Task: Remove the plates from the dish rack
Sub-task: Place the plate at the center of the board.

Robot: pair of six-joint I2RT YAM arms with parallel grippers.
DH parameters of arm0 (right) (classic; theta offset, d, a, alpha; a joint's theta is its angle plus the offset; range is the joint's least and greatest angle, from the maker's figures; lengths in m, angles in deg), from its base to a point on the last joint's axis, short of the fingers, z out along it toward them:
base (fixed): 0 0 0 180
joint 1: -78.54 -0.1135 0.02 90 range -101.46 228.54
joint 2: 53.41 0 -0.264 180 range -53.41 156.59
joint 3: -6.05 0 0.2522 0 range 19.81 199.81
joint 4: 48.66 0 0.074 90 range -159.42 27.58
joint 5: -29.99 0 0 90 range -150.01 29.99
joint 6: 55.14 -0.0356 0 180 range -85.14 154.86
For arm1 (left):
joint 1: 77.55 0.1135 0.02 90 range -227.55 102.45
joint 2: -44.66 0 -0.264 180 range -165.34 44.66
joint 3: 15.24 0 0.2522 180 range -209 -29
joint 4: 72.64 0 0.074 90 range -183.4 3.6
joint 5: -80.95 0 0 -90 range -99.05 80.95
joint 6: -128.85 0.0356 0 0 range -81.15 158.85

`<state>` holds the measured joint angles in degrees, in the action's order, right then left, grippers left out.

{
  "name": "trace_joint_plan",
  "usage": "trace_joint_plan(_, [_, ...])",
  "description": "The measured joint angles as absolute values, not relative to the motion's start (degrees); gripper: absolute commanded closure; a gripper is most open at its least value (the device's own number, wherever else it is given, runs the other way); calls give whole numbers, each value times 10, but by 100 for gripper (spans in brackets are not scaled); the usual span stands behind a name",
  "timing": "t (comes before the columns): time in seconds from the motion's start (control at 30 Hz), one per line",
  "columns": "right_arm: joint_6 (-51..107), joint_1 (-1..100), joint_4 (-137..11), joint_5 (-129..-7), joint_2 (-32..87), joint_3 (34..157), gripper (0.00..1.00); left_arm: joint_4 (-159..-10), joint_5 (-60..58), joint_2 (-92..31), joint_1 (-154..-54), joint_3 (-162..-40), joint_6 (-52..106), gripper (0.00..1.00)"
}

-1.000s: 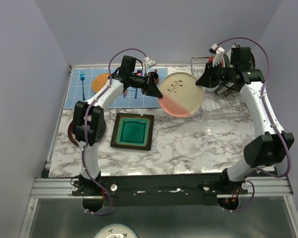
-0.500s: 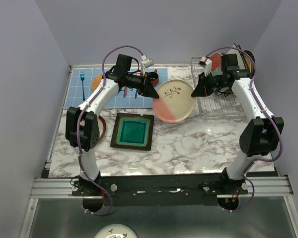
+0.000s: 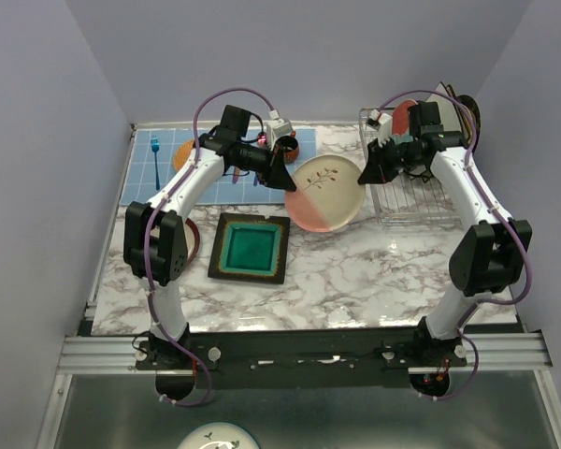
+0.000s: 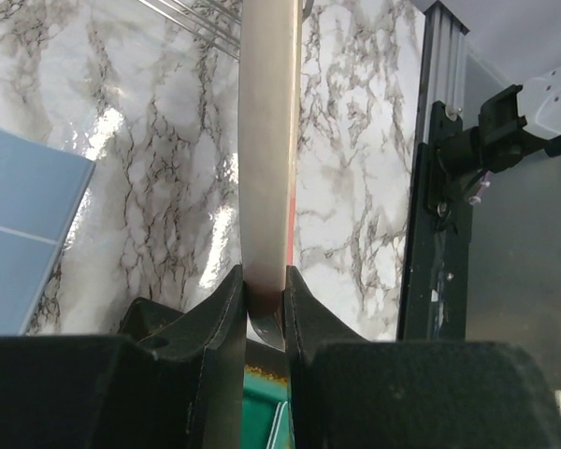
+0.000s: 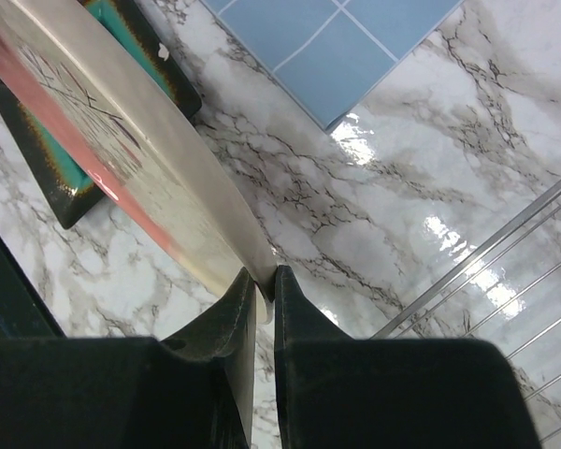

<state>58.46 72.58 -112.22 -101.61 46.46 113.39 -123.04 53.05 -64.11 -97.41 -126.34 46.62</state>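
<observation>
A round cream and pink plate (image 3: 325,192) with a twig drawing hangs tilted above the marble, between the rack and the blue mat. My left gripper (image 3: 285,174) is shut on its left rim; in the left wrist view the plate's edge (image 4: 266,140) runs up from my left gripper (image 4: 262,292). My right gripper (image 3: 366,172) is shut on the plate's right rim (image 5: 103,140), seen pinched in the right gripper (image 5: 265,281). The silver wire dish rack (image 3: 419,198) stands at the back right with more plates (image 3: 407,116) upright at its far end. A teal square plate (image 3: 250,248) lies flat on the table.
A blue tiled mat (image 3: 168,178) at the back left carries an orange woven round mat (image 3: 188,150), a blue fork (image 3: 155,154) and a dark-red cup (image 3: 291,147). A red-rimmed plate edge (image 3: 194,239) shows behind the left arm. Walls close in on three sides.
The cream and pink plate has come down at its right side, with both grippers still on its rims. The right gripper came down; the left gripper hardly moved.
</observation>
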Motion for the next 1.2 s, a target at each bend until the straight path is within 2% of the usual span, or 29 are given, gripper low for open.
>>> trace_joint_plan(0.77, [618,720,-1150,-959,451,1063,99,-1290,461,-725,-1004,-1271,553,100])
trace_joint_plan(1.2, [626,717,-1183,-926,440,1025,99,-1351,436,-788,-1028,-1313,615,100])
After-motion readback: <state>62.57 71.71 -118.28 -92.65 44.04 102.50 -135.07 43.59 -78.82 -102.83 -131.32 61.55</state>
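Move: Between the two hands hangs the patterned plate. The clear marble it is being taken to lies about 9 cm right, 3 cm back and 19 cm below the left hand, and roughly 10 cm left, 6 cm back and 18 cm below the right. From the left hand, the green square plate sits some 12 cm left and 3 cm back, the mug 24 cm straight ahead. The dish rack's middle is some 15 cm ahead and 16 cm right of the right hand. Lowering the patterned plate towards the bare marble right of the green square plate, both hands keep their rim grips on opposite sides. The left sinks about 12 cm almost straight down, drifting slightly right. The right goes down some 6.5 cm and back about 5.5 cm, easing right. Both sets of fingers tip further downward by about 15 degrees and stay closed on the rim. ##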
